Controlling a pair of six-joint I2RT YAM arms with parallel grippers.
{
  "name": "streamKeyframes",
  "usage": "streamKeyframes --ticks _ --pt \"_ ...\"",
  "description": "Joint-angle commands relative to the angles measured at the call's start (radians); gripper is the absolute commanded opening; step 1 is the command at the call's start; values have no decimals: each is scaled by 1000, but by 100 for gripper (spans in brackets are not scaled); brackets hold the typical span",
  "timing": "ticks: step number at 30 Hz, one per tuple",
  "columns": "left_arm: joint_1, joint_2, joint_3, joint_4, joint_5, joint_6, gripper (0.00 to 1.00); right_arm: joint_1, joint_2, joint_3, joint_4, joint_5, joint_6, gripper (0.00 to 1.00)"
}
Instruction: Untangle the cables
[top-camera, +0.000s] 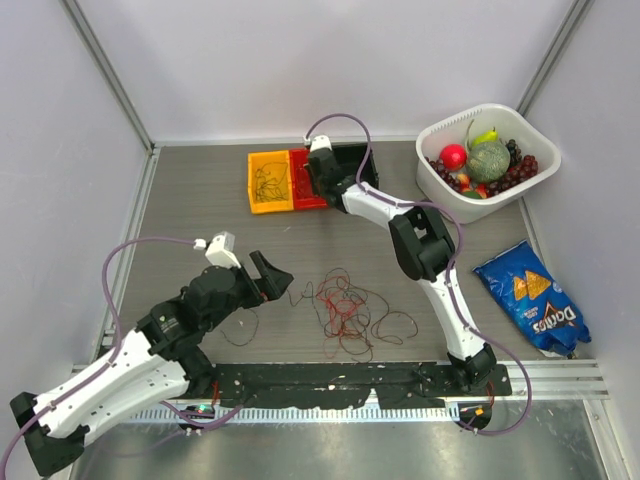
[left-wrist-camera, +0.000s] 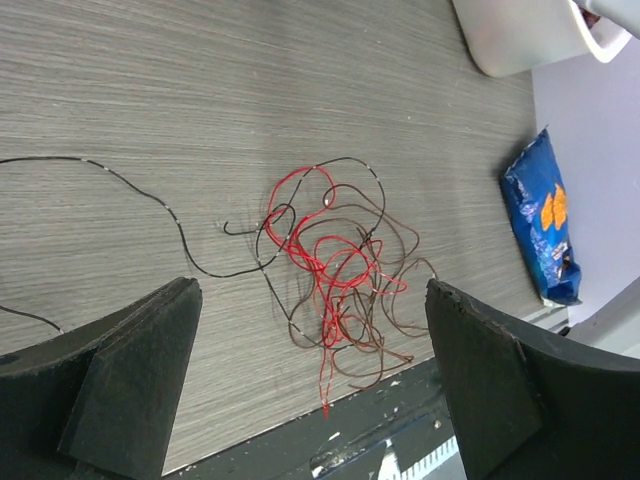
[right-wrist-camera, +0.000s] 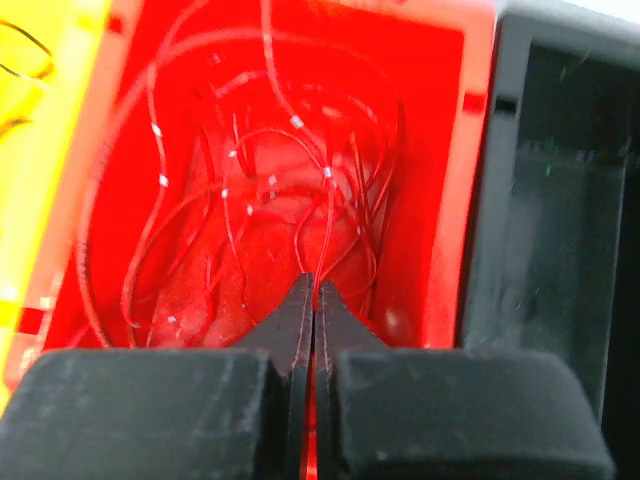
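A tangle of thin red and dark brown cables (top-camera: 345, 310) lies on the table near the front edge. It also fills the middle of the left wrist view (left-wrist-camera: 330, 265), with one black strand (left-wrist-camera: 150, 200) trailing off to the left. My left gripper (top-camera: 272, 275) hovers just left of the tangle, jaws wide open and empty (left-wrist-camera: 312, 295). My right gripper (top-camera: 318, 170) reaches into the red bin (top-camera: 303, 195) at the back. Its tips (right-wrist-camera: 312, 285) are shut on a red cable that rises from the loose red cables (right-wrist-camera: 250, 190) lying in the bin.
A yellow bin (top-camera: 255, 185) holding dark wires stands left of the red one, and a black bin (top-camera: 360, 160) stands to its right. A white basket (top-camera: 535, 140) of fruit is at the back right. A blue chip bag (top-camera: 535, 300) lies at the right.
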Motion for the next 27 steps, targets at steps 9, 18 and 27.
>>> streamKeyframes --ticks 9,18,27 --pt "1 74 28 93 34 24 98 0 -74 18 -57 1 1 11" --pt "0 30 10 58 34 10 98 0 -313 -89 -138 64 9 45" --pt "3 230 82 90 105 104 100 1 -657 -445 -209 73 165 56"
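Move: The right gripper, shut on the last of a red cable, is already in the red bin, whose middle is some 3 cm ahead, about 1 cm left and 4 cm below. The yellow bin is about 12 cm left and 3 cm ahead of this hand, the black bin some 10 cm right and 4 cm ahead, both as low. From the open left gripper, the cable tangle lies about 12 cm right, roughly level fore-and-aft and 17 cm below; the red bin is some 39 cm ahead and 5 cm right. Lower the right gripper about 2.5 cm farther into the red bin, pause there, then open the fingers to roughly half and let go of the red cable. Lift out quickly, some 16 cm up from the lowest point, drawing back and right away from the red bin. Let the open left gripper ease a couple of centimetres right and down towards the tangle. ##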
